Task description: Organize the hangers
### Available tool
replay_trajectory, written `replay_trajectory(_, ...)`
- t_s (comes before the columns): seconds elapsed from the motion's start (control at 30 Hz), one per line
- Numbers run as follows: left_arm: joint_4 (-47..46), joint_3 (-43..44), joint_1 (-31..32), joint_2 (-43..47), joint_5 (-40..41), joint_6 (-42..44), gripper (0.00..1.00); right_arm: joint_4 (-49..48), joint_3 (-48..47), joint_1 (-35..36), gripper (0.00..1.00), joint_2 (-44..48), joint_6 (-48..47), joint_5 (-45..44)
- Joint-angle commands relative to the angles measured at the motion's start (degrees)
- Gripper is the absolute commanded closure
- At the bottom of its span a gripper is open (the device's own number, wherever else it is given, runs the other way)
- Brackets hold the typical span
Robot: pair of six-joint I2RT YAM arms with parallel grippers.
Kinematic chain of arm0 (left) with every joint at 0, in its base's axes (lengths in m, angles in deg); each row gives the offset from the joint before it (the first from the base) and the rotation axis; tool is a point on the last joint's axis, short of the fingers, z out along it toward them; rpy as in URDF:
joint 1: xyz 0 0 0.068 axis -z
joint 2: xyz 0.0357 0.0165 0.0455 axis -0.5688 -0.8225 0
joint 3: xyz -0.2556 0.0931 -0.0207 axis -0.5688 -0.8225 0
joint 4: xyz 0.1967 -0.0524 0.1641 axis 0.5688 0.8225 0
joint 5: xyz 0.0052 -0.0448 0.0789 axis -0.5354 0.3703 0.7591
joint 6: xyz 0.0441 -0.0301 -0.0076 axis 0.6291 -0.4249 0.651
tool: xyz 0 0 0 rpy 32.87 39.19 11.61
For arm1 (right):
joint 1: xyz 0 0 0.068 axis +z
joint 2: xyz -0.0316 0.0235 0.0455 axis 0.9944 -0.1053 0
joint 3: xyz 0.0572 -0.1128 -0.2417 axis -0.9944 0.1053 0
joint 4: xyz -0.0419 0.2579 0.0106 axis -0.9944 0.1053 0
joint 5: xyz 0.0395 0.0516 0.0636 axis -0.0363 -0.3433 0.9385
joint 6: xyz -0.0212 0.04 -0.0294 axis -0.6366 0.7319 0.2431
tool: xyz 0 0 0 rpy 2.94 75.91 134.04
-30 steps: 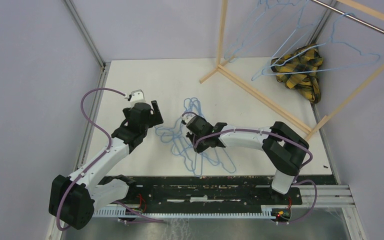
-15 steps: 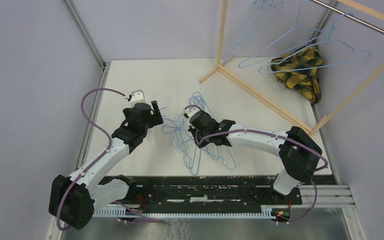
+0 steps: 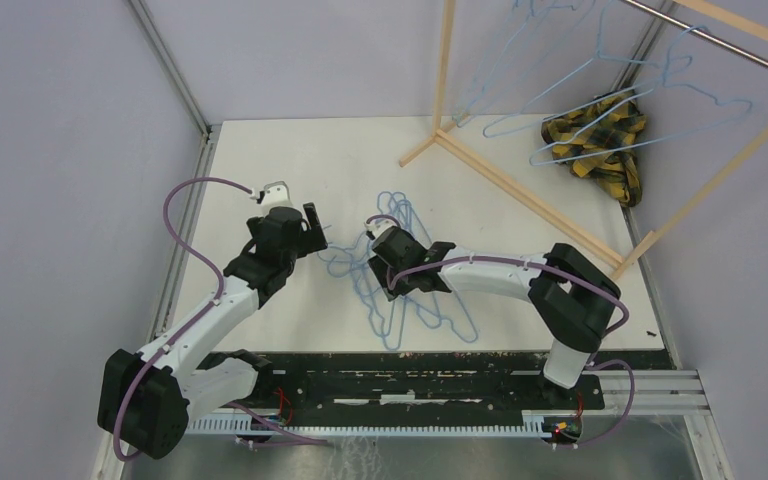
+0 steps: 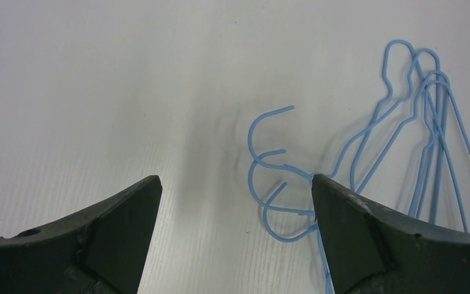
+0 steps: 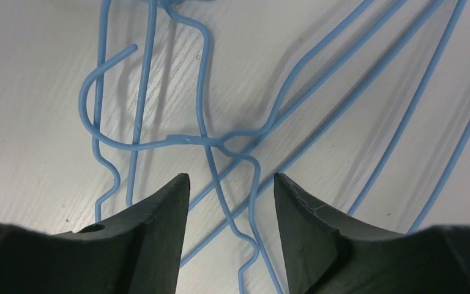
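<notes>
Several light-blue wire hangers (image 3: 375,295) lie tangled on the white table between my two arms. My left gripper (image 3: 315,235) hovers open at the pile's left edge. In its wrist view the jaws (image 4: 235,184) stand wide apart, and the hanger hooks (image 4: 263,116) lie on the table close to the right finger, untouched. My right gripper (image 3: 375,238) sits low over the top of the pile. Its jaws (image 5: 231,177) are open, and two hanger wires (image 5: 186,139) run on the table through the gap between them. More hangers (image 3: 560,82) hang on the rack at the back right.
A wooden rack frame (image 3: 520,195) with a metal rail (image 3: 720,40) stands at the back right. A yellow-black plaid cloth (image 3: 595,140) lies under it. Grey walls close in the table on the left, at the back and on the right.
My right gripper was shut on the pile and has now opened, drawing back slightly towards me. The pile shifted a little. The hangers on the rack are swinging. My left arm has stayed put.
</notes>
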Motion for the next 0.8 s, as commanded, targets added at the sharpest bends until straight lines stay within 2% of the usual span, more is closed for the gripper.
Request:
replay_trajectory(0.0,-2.9,-0.3,-0.2,-0.3,0.6,-2.5,0.01,-2.2,-3.3,-0.8,0.38,-0.7,2.0,-4.3)
replay_trajectory(0.1,-2.9,-0.4,-0.2,-0.4,0.5,-2.5,0.01,-3.3,-3.8,-2.4,0.39,-1.9,4.9,-3.4)
replay_trajectory(0.3,-2.7,-0.7,-0.2,0.1,0.6,-2.5,0.01,-5.3,-5.0,-5.6,0.49,-4.4,9.7,-2.5)
replay_trajectory(0.37,-2.6,-0.7,-0.2,0.4,0.7,-2.4,0.01,-5.5,-5.7,-6.2,0.55,-5.7,10.4,-2.6)
replay_trajectory(0.5,-2.6,-0.7,-0.2,0.7,0.7,-2.4,0.01,-6.5,-7.4,-7.2,0.76,-8.4,10.9,1.7)
replay_trajectory(0.77,-2.5,-1.0,-0.2,0.7,0.6,-2.5,0.01,-6.6,-7.9,-7.3,0.78,-9.6,10.9,3.2)
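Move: The hanger wires that the right hand goes for lie about 6 cm ahead of it, 1 cm to its left and 3 cm below. At the same depth, the cluster of hanger hooks lies some 4 cm ahead and 10 cm to its left, and the far ends of the pile about 16 cm ahead and 2 cm to the right. From the left hand those wires are roughly 20 cm to the right, 3 cm back and 12 cm below. Around the blue hanger wires just ahead of it the right hand brings its half-open fingers down and narrows them to a small gap, the tips now straddling the wire. To get there it slides forward about 6 cm, level at first, then sinks some 2 cm, turning about 15 degrees clockwise. ##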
